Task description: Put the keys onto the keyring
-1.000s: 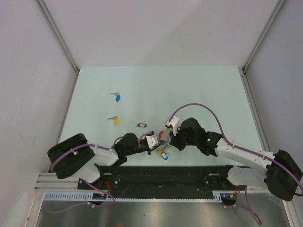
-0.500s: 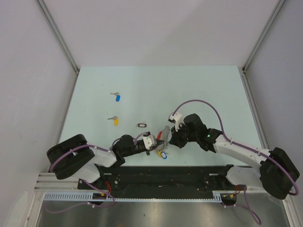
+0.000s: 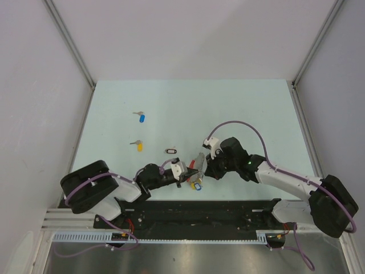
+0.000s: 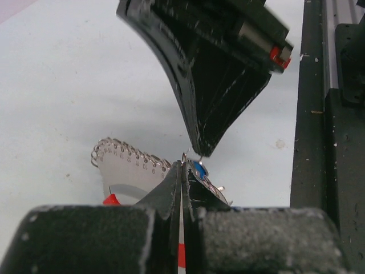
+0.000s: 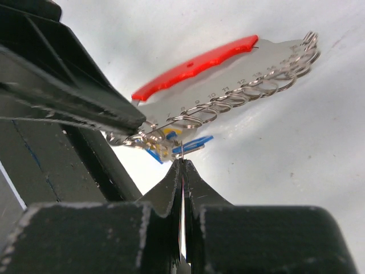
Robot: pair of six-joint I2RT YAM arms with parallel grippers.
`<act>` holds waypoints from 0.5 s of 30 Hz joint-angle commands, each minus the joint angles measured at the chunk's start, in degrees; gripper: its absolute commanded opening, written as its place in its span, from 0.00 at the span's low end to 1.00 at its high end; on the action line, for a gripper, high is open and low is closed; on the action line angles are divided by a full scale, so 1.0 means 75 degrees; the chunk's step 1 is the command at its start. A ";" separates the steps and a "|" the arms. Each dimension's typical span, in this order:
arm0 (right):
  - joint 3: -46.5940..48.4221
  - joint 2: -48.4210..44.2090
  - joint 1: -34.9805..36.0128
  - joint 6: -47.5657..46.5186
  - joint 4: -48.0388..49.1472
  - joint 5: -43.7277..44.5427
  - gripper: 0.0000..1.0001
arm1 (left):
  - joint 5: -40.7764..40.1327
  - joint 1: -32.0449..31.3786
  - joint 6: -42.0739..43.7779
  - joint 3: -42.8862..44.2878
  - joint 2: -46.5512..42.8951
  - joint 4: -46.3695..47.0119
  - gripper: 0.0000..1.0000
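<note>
The keyring [image 5: 197, 64], a silver plate with a red arc and a row of small wire loops, hangs just above the table's near edge [image 3: 194, 165]. My left gripper [image 4: 183, 162] is shut, pinching the keyring's rim; its black fingers [image 5: 68, 97] fill the left of the right wrist view. My right gripper [image 5: 182, 162] is shut on the thin wire loop of a blue key [image 5: 194, 144], right under the keyring's loops. That blue key [image 3: 198, 186] dangles between both grippers. A blue key [image 3: 142, 118] and a yellow key [image 3: 139, 146] lie apart on the table.
A small black-rimmed oval tag [image 3: 171, 151] lies on the table behind the left gripper. The black rail [image 3: 199, 211] at the arm bases runs close along the near side. Grey walls and metal posts enclose the pale green table [image 3: 239, 114].
The right wrist has edged down. The left gripper has shifted slightly left with the keyring. Both grippers stay shut.
</note>
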 commanded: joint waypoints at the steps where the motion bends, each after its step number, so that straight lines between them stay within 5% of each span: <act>1: 0.0138 -0.0517 -0.0012 0.0011 -0.0197 0.0565 0.00 | -0.0384 0.0039 -0.0324 0.0105 0.0303 0.0033 0.00; 15: 0.0138 -0.2029 -0.0012 0.0398 -0.1557 0.2617 0.00 | -0.0596 -0.0089 -0.0571 0.1815 0.1043 -0.3889 0.00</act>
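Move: Between the two closed hands hangs the keyring, one of its rings pinched in the left fingertips; that pinched ring is about 3 cm left of the right hand, level with it fore-and-aft and some 2 cm higher. The table spot for lowering the keyring is straight under the left hand, roughly 8 cm down. From the left hand, the threaded tags hang about 6 cm back, 1 cm left and 5 cm below; the black-framed tag lies 8 cm ahead, 11 cm left and 8 cm below. Lowering the keyring towards the table, the left hand sinks about 6.5 cm and tips its fingers down, still pinching a ring. Meanwhile the right hand backs away from the keyring, some 4 cm to the right while rising about 3 cm and edging forward, swinging clockwise and keeping its grip on the blue-tagged key's small ring. ##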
